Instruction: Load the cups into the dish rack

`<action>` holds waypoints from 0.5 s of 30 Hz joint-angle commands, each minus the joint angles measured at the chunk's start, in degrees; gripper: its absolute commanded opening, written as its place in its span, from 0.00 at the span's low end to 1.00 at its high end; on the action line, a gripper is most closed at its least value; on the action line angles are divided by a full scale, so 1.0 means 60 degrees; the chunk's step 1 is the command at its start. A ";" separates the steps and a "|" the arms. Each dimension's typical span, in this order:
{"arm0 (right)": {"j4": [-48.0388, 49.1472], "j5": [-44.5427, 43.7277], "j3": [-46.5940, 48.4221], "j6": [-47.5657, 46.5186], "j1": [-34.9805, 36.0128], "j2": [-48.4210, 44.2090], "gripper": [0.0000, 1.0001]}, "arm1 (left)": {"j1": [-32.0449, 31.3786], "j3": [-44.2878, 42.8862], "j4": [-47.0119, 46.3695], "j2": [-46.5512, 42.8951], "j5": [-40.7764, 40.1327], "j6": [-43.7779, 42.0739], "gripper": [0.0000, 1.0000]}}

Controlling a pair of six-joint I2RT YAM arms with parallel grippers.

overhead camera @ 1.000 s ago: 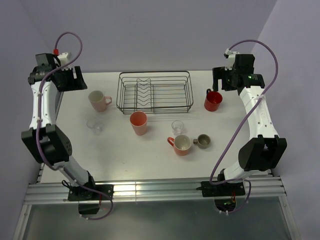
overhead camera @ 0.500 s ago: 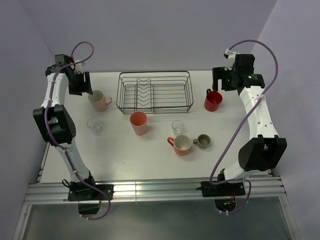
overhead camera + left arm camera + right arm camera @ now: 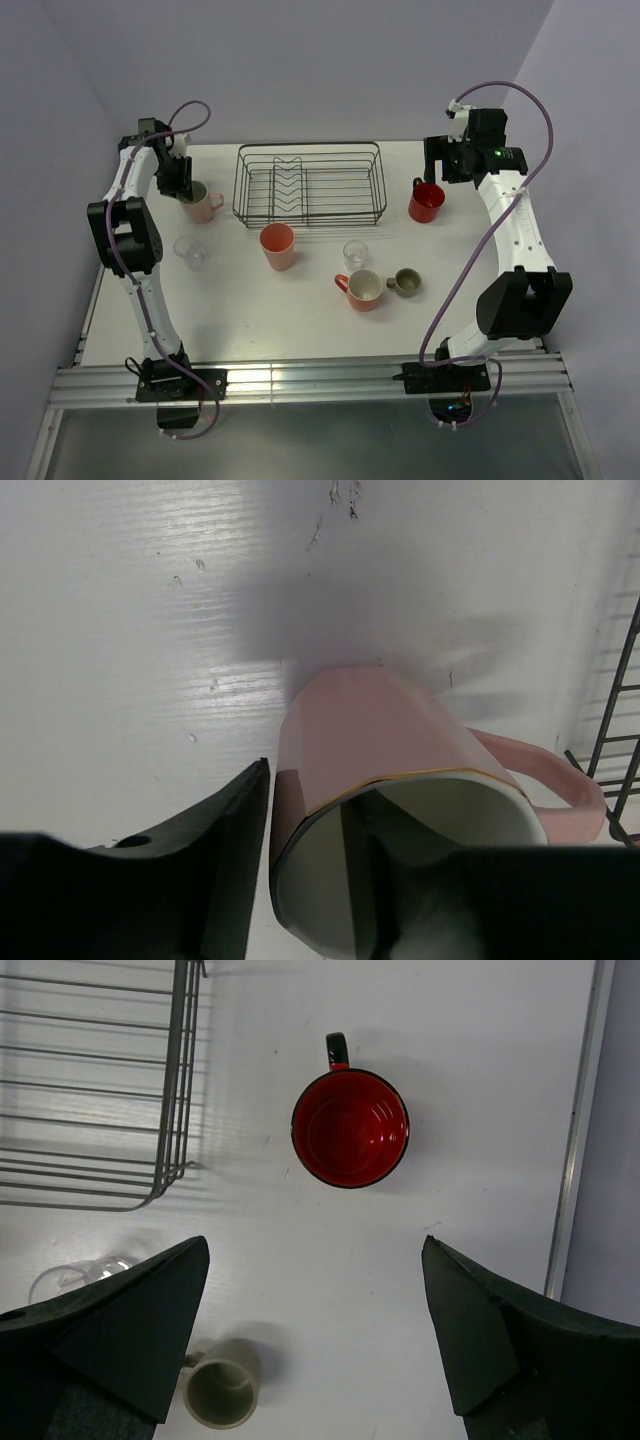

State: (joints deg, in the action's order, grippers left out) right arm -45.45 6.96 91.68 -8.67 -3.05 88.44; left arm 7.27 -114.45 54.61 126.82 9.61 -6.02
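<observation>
The pale pink mug (image 3: 205,208) stands left of the black wire dish rack (image 3: 308,147). My left gripper (image 3: 185,185) is open and straddles the mug's near wall. In the left wrist view one finger (image 3: 235,850) is just outside the pink mug (image 3: 370,730) and the other is inside it. My right gripper (image 3: 445,160) is open and empty, held high over the red mug (image 3: 426,201), which shows in the right wrist view (image 3: 350,1128). The salmon tumbler (image 3: 277,245), orange mug (image 3: 363,289), grey-olive mug (image 3: 406,282) and two clear glasses (image 3: 190,250) (image 3: 356,253) stand on the table.
No cups show inside the rack, and its divider prongs (image 3: 288,180) stand left of its middle. The rack's wires show at the right edge of the left wrist view (image 3: 612,730) and at the upper left of the right wrist view (image 3: 170,1080). The table's right edge (image 3: 575,1160) is close to the red mug.
My left arm has swung right from the table's far left corner and come down onto the pink mug's rim. The right arm has not moved.
</observation>
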 commanded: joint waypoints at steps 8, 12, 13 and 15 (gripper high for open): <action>-0.0027 0.0420 0.0467 -0.0035 -0.0063 0.0069 0.93 | -0.0083 -0.0260 -0.0049 -0.0336 0.0083 -0.0300 0.13; 0.0396 0.0466 0.0511 0.0096 -0.0063 -0.0355 0.93 | -0.0112 -0.0436 0.0010 -0.0614 0.0113 -0.0271 0.00; 0.0659 0.0422 0.0555 0.0097 -0.0063 -0.0573 0.93 | -0.0098 -0.0552 0.0024 -0.0760 0.0142 -0.0285 0.00; 0.0807 0.0392 0.0657 0.0024 -0.0063 -0.0751 0.93 | -0.0112 -0.0655 -0.0019 -0.0965 0.0142 -0.0271 0.00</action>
State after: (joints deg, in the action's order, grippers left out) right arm -44.47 8.73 91.90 -8.60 -3.05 88.25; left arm 6.92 -114.50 54.81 126.78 9.02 -7.86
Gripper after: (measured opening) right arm 0.935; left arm 0.177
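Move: The pink cup's left wall already stands between the left fingers: the cup's middle is about 4 cm right, 1 cm back and 4 cm below the hand. From that hand, the clear glass stands some 14 cm back and 1 cm right, the coral cup about 13 cm back and 24 cm right, and the dish rack's middle roughly 31 cm right and 4 cm ahead. From the right hand, the pink cup lies about 60 cm left, 7 cm ahead and 21 cm lower. Staying in place, the left hand closes its fingers about a quarter of their range, pinching the pink cup's left wall. ##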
